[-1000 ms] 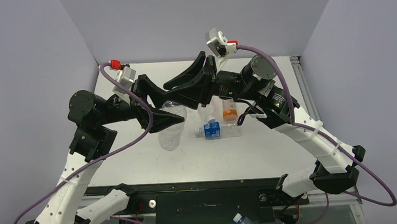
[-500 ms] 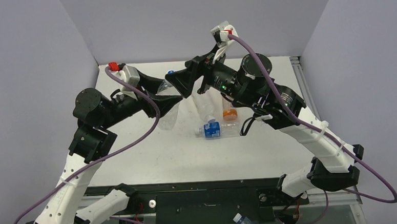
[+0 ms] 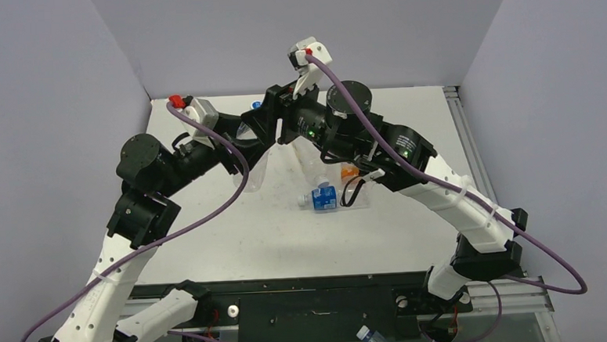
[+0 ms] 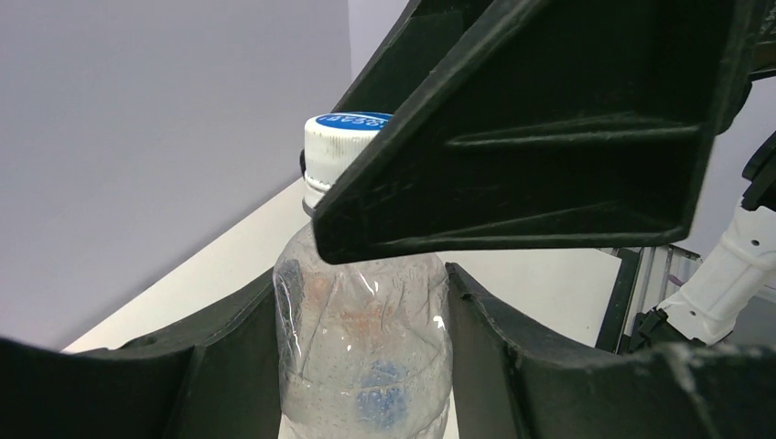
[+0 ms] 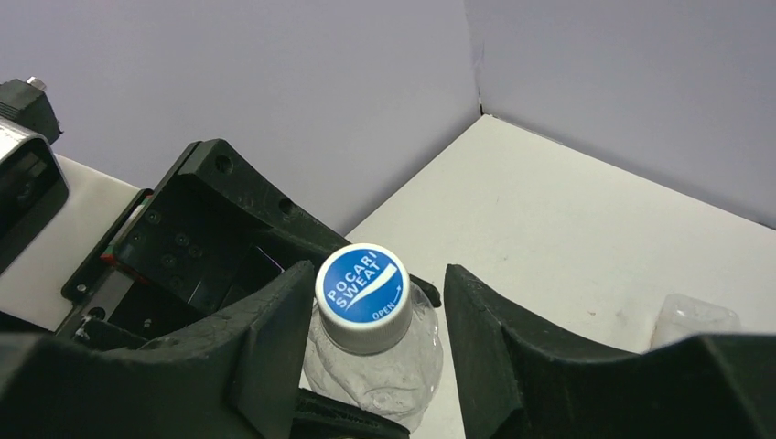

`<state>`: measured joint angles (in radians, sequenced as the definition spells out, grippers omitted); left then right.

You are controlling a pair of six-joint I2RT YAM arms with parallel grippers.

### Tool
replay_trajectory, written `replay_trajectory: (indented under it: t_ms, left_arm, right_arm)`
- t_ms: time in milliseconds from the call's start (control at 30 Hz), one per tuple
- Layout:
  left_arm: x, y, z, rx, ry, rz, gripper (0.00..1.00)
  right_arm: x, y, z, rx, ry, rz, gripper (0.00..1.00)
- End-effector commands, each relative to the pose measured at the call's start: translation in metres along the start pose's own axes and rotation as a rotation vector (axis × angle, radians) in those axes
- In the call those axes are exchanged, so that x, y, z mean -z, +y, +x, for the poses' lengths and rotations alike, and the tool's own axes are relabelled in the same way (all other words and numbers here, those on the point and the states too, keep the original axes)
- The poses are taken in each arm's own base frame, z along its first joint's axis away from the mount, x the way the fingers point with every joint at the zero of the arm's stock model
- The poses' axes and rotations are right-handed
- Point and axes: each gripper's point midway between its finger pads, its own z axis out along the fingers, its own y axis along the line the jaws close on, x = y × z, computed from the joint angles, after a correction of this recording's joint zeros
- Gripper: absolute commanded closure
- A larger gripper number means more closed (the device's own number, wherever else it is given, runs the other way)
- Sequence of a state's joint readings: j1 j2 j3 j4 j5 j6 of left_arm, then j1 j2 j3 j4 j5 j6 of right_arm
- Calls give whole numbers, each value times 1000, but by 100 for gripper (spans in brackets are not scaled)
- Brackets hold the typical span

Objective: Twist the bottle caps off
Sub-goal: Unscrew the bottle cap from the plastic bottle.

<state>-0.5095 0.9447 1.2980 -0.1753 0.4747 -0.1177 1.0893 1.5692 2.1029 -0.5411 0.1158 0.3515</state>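
A clear crumpled bottle (image 4: 361, 357) is held off the table, with my left gripper (image 4: 361, 311) shut on its body. Its bottle cap (image 5: 361, 294) is white and ridged with a blue "Pocari Sweat" top, and it sits on the neck. My right gripper (image 5: 377, 283) is open around this cap: one finger touches its side and the other stands apart with a gap. From above, the cap (image 3: 257, 105) peeks out beside the right gripper (image 3: 260, 117), near the back wall, and the left gripper (image 3: 250, 142) sits just below it.
A blue-labelled bottle (image 3: 329, 198) lies on the table's middle. An orange bottle (image 3: 350, 171) and a clear one (image 3: 316, 170) lie behind it, partly under the right arm. Another bottle (image 3: 372, 341) lies below the front rail. The back wall is close.
The left arm lifted the bottle off the table and carried it back. The right gripper followed, came off its shut state and now stands open around the cap.
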Motion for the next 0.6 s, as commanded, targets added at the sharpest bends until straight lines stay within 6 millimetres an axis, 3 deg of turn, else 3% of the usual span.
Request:
replay_trajectory:
  t_ms: [0,267,567]
  left_arm:
    - [1,-3,-4,-9,-22,4,100]
    - [0,-11,3,18,-9,40,100]
    - [-1,-13,-4,25,-29,48,100]
  right_arm:
    - [3,10,-25,-19,-66,-30,53]
    - [-3,15,-24,-24,-71,-52,60]
    - [-8,14,-13,-28,-46,-60,70]
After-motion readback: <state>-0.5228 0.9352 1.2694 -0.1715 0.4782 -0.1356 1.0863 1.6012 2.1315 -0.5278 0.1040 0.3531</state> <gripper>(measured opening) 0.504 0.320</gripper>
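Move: The right gripper hangs half-open at the white cap with the blue top, whose middle is about 1 cm ahead, 1 cm left and 1 cm above its hand point. The left hand still holds the bottle by its upper body, with the cap some 6 cm above and 2 cm ahead of that hand, level sideways. On the table roughly 38 cm below the right hand, the clear bottle lies 25 cm ahead and 6 cm right, the blue-label bottle 12 cm ahead and 12 cm right. The right hand slides about 1 cm to its left, farther over the cap, then stays there without turning while its half-open fingers go on closing by some two fifths of their gap, until both tips sit against the cap's sides just above the neck ring. Meanwhile the left hand keeps its grip on the bottle and lowers it about 1 cm, bringing the cap down between the right fingertips, with barely any tilt of the wrist. ##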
